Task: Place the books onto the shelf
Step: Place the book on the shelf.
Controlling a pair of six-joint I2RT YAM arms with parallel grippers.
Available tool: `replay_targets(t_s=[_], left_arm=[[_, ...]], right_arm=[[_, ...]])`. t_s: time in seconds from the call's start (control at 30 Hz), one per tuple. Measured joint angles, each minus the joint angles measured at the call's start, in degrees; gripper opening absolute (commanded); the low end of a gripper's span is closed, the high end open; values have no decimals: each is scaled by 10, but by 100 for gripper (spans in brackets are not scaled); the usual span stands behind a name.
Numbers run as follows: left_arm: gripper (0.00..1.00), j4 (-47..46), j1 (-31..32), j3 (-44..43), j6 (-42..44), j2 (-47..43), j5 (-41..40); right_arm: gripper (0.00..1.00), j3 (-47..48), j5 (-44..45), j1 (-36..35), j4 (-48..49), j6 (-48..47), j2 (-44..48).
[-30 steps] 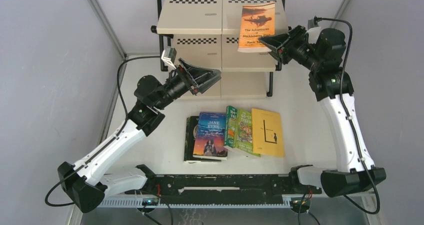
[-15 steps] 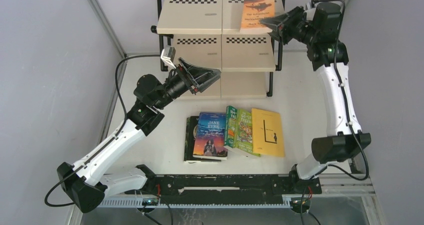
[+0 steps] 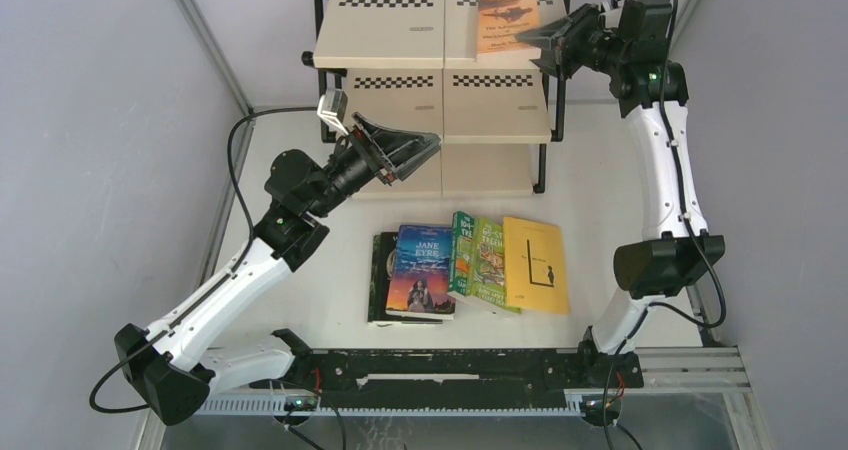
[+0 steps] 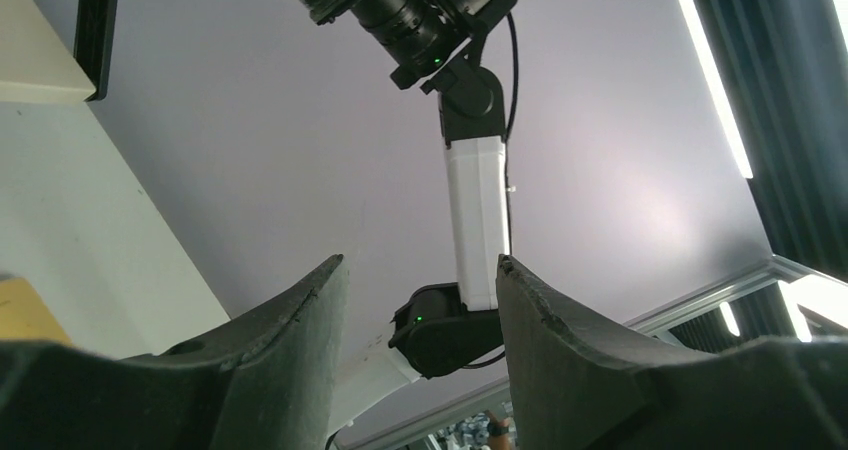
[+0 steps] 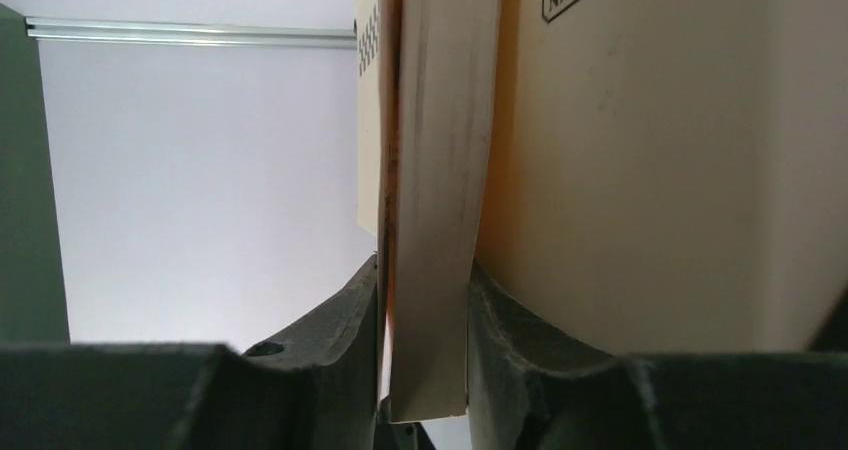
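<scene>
A small orange book lies on the right half of the top board of the shelf. My right gripper is opening around the book's right edge. In the right wrist view its page block fills the jaws, with only a hairline of light on the left, and the cream board sits beside it. My left gripper hovers open and empty before the lower tiers, its fingers spread. Blue Jane Eyre, a black book, two green books and a yellow one lie on the table.
The books on the table lie side by side between the shelf and the arm bases. Grey walls close in left and right. The left wrist view looks across at the right arm. A black rail runs along the near edge.
My right arm has lifted the orange book up and back, from tilted in front of the shelf to flat on the top board. The left arm has barely moved.
</scene>
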State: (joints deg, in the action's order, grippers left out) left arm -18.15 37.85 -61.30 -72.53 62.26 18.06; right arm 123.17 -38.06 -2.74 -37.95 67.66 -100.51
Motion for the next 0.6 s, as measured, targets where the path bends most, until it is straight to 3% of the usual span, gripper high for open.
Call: replay_targets(t_s=[0.1,0.3,0.6], left_arm=[[61,-9,0,0,-2,0,-2],[61,-16,0,0,-8,6,-7],[61,-22,0,0,-10,10,-9]], right_arm=[[55,6,-5,5,1,2,-8],[64,53,-8,8,-7,-6,-23],[66,122,17,9,-60,-43,-50]])
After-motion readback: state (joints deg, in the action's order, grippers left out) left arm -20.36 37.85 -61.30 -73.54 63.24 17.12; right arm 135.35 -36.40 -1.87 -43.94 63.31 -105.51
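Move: The book is between my right fingers, held by its near right corner, its middle about 4 cm ahead and 4 cm left, level with my hand. The right half of the top shelf lies under it, centred the same way but some 3 cm lower; the shelf's left half is about 25 cm left and 4 cm ahead, the black side post 7 cm right and level front to back. From my left hand the book is roughly 25 cm ahead and 15 cm right, about level. I spread my right fingers to let go of the book over the top shelf, lifting the upper finger off its cover while the lower one stays in under the book's right edge. As they open, my right hand rises about 2 cm, edges a centimetre forward and to the right, and tips up about 5 degrees. ##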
